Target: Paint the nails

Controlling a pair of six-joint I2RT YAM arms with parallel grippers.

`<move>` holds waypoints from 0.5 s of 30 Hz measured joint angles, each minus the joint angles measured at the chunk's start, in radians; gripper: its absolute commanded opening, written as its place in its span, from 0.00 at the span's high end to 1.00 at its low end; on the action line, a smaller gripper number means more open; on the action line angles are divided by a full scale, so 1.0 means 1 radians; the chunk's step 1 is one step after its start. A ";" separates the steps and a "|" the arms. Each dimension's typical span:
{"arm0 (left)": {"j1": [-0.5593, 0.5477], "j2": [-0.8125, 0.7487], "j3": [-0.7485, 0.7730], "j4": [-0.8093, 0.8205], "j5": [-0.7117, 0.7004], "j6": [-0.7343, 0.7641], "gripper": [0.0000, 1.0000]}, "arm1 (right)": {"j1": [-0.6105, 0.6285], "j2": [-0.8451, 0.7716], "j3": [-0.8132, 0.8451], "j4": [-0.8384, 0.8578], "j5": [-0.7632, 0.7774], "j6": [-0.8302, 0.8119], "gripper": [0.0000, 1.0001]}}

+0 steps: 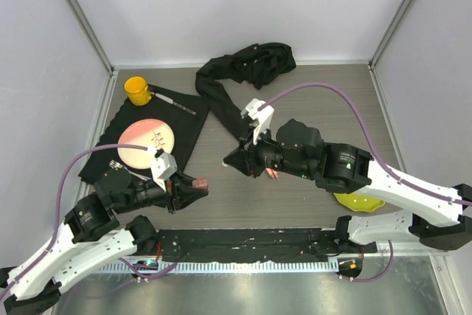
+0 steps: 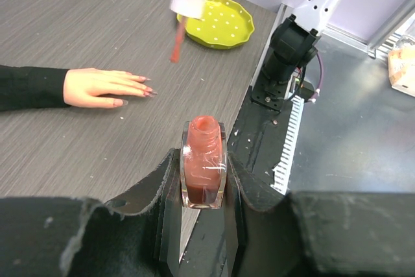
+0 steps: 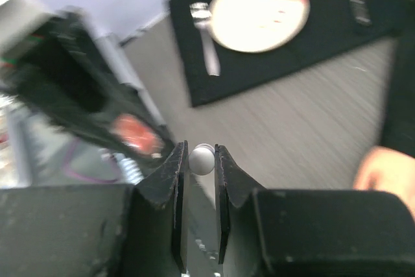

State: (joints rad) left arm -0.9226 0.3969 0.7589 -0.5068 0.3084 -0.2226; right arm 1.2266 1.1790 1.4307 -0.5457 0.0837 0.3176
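Observation:
The pale mannequin hand [image 2: 97, 87] lies palm down on the grey table, its pinkish-red nails [image 2: 144, 89] pointing right and its black sleeve [image 2: 29, 85] running off left. My left gripper [image 2: 202, 168] is shut on the uncapped glass polish bottle [image 2: 204, 160], held upright near the table's front edge. My right gripper [image 3: 201, 155] is shut on the white cap [image 3: 201, 159]; its reddish brush [image 2: 175, 43] hangs above the table, up and right of the fingertips. From above, the right gripper [image 1: 234, 160] covers most of the hand [image 1: 271, 174].
A yellow-green dotted dish [image 2: 224, 23] sits near the right arm's base. At the left, a black placemat [image 1: 184, 119] carries a pink-and-cream plate [image 1: 146, 143], a fork [image 3: 204, 43] and a knife [image 1: 173, 101]. A yellow cup [image 1: 136, 88] stands behind it. The sleeve bunches at the back [image 1: 254, 60].

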 measured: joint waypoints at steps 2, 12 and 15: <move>0.000 -0.005 0.000 0.000 -0.011 0.000 1.00 | 0.000 -0.037 -0.059 0.006 0.090 -0.002 0.99; 0.000 -0.028 0.000 -0.002 -0.192 -0.002 1.00 | -0.165 -0.115 -0.557 0.106 0.389 0.009 0.99; 0.000 -0.026 0.002 -0.002 -0.269 -0.007 1.00 | -0.204 -0.110 -0.674 0.161 0.401 -0.014 0.99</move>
State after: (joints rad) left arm -0.9226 0.3706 0.7609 -0.5083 0.0399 -0.2298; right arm 1.0229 1.0691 0.7570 -0.3847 0.4847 0.3031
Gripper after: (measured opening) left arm 0.293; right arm 0.204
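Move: From the right hand, which holds the nail brush, the model hand's fingertips lie about 15 cm ahead, 11 cm to the right and some 34 cm below. The polish bottle in the left gripper is about 8 cm left, 5 cm back and 8 cm lower; the black sleeve's cuff is 15 cm beyond the fingertips and 8 cm left of them. From the left hand the fingertips are roughly 20 cm ahead, 18 cm right and 26 cm down. Right hand swoops brush some 22 cm down, rightward, forward towards the fingertips; left eases bottle 4 cm forward. ##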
